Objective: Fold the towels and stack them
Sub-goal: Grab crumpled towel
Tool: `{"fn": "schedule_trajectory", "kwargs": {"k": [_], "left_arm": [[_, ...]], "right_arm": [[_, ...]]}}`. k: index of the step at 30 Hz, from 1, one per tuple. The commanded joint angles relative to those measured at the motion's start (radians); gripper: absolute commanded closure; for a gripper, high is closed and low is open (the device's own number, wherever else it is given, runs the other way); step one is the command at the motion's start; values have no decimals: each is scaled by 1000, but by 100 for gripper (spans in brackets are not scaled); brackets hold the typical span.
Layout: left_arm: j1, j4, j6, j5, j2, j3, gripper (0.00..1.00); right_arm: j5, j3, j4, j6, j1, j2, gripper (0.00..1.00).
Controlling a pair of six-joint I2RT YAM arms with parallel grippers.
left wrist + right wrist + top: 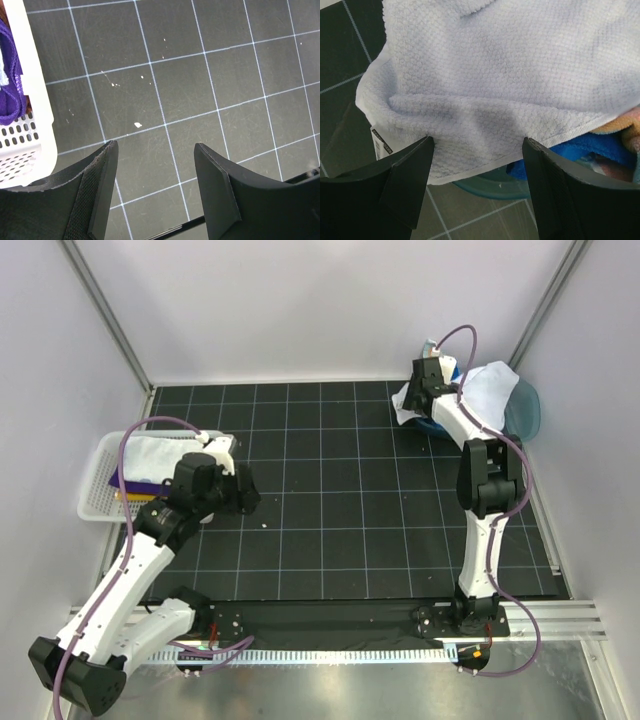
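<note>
A white towel [480, 388] lies draped over the teal tub [527, 410] at the back right. My right gripper [418, 400] hovers at its left edge. In the right wrist view that gripper [477, 140] is open, its fingers standing wide on either side of the white towel's [495, 65] hanging hem. A bright blue towel [580, 150] and a spotted one [625, 127] show under it, above the tub rim [490, 185]. Folded towels sit in the white basket [95, 505]: white [165, 452] on top, purple [135, 483] and yellow [135, 496] beneath. My left gripper [245, 495] is open and empty beside the basket.
The left gripper [155, 145] hangs over the bare black grid mat [200, 90], with the basket wall [35, 100] and a purple towel [10, 75] at its left. Enclosure walls stand close behind the tub and left of the basket.
</note>
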Motion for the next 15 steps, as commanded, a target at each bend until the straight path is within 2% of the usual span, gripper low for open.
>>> {"fn": "schedule_trajectory", "kwargs": {"k": [1,7,10,13,15], "left_arm": [[-5,18,20,23,2,10,35],[-7,18,22,28,8,11,35],[-9,18,22,31,11,11,35],[-7,16,23,32,11,11,36],[-7,16,22,31,11,10,36]], "right_arm": [[20,-63,79,84,-5,-100,21],[9,-97,128,141,-11,-124,21],[-21,-77,116,166,-20,-98,26],[-46,-88,127,186,-28,-87,37],[-56,-95,133,199,-36,-84,48]]}}
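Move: The right hand hangs over the crumpled towel's near-left edge, which lies between its open fingers about 2 cm below and 1 cm ahead; the towel's tagged corner is some 7 cm left and 2 cm ahead. About 7 cm right, 3 cm back and 5 cm down is the blue cloth in the tub. From the left hand that towel edge lies about 30 cm ahead, 45 cm right and 11 cm lower. The right fingers start closing on the towel's near-left edge, narrowing their wide gap by about a third but staying partly open. Before that the hand eases back about 1 cm, then creeps most of that way forward again with a rise of under 1 cm, while the wrist rolls its left side up and tips its fingers slightly upward, about 10 degrees in all. ##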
